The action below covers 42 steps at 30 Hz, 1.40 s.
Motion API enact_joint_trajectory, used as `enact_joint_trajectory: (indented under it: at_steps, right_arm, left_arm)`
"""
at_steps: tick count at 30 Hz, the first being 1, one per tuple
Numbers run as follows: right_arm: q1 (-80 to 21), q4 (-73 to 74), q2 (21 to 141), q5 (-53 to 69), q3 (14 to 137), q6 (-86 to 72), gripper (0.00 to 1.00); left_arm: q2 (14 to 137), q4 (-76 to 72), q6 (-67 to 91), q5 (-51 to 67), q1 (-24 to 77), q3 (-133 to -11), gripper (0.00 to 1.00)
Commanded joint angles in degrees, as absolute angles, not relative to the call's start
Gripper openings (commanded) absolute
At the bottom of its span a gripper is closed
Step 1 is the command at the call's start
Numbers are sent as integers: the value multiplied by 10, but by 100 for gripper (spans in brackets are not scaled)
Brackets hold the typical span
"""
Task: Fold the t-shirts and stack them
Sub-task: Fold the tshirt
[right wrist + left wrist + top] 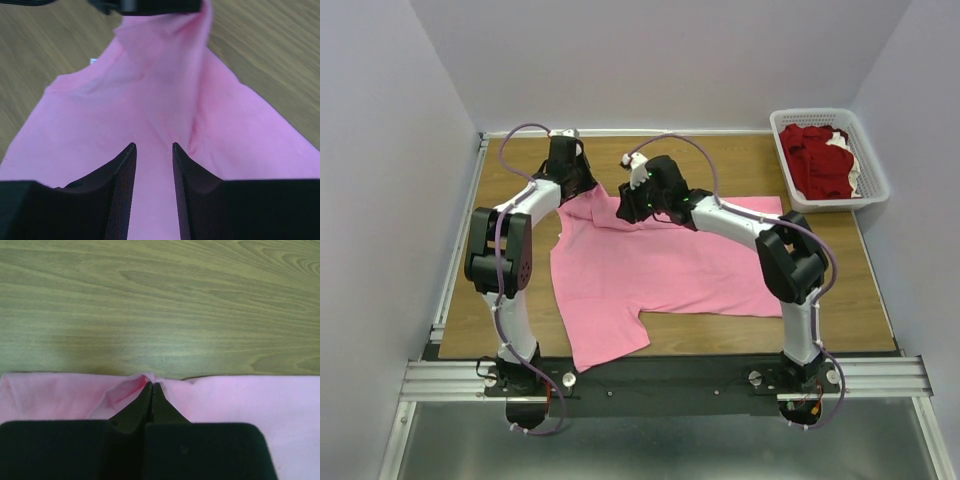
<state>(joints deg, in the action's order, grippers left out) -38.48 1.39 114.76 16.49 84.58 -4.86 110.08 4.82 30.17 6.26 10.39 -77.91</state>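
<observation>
A bright pink t-shirt (660, 270) lies spread on the wooden table (520, 170), its upper left corner lifted into a peak. My left gripper (580, 193) is shut on that corner; in the left wrist view its tips (151, 385) pinch a fold at the shirt's edge (240, 400). My right gripper (624, 206) hovers just right of it, near the shirt's back edge. In the right wrist view its jaws (153, 145) stand apart, with a ridge of pink cloth (160, 90) running between and beyond them. Dark red t-shirts (817, 160) sit heaped in the basket.
The white lattice basket (830, 113) stands at the back right corner of the table. Grey walls enclose the back and sides. A metal rail (660, 375) carrying both arm bases runs along the near edge. Bare wood shows right of the pink shirt (840, 290).
</observation>
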Motion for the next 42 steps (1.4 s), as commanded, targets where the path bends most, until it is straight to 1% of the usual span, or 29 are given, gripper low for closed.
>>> enact_joint_trajectory:
  at_steps: [1,4,8,11,22,32,40,42]
  right_arm:
    - [-419,-17,1198,192,886,-33,41]
    - [-428,-17,1224,198,905,-33,41]
    - [-436,-15,1249,211,919,-33,37]
    - [-438,-16,1270,216,931,-33,36]
    - [-439,-16,1324,149,983,-37,39]
    - [-439,-25,1355,90,996,-43,39]
    - [-439,-32,1371,90,1005,-45,39]
    - [-439,-33,1373,86,1003,-46,36]
  left_arm:
    - [1128,51,292,59,102,-807,0]
    - [1143,52,291,62,102,-823,0]
    - [1157,53,288,58,102,-843,0]
    - [1166,53,288,58,101,-849,0]
    - [1170,48,288,67,102,-845,0]
    - [1172,47,288,76,103,-841,0]
    - [1172,47,289,79,106,-837,0]
    - [1172,47,289,79,108,-836,0]
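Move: The loose lower edge of the pink sleeve, which hangs from the left fingers, is some 7 cm left of the right hand, 2 cm ahead and 9 cm below. From that hand, the pinched sleeve tip is about 12 cm ahead, 10 cm left and slightly lower; the t-shirt's collar is roughly 1 cm ahead, 21 cm left and 11 cm down. For the left hand, the sleeve's loose edge lies about 10 cm back, 3 cm right and 7 cm below. To the sleeve's loose edge the right hand sinks some 8 cm with parted fingers, first swinging left about 6 cm and a little back, then easing forward about 4 cm as it keeps sinking, its fingertips ending at the fold without closing. The sleeve tip stays pinched in the shut left fingers, which go about 2 cm forward and slightly down, then hold still. ##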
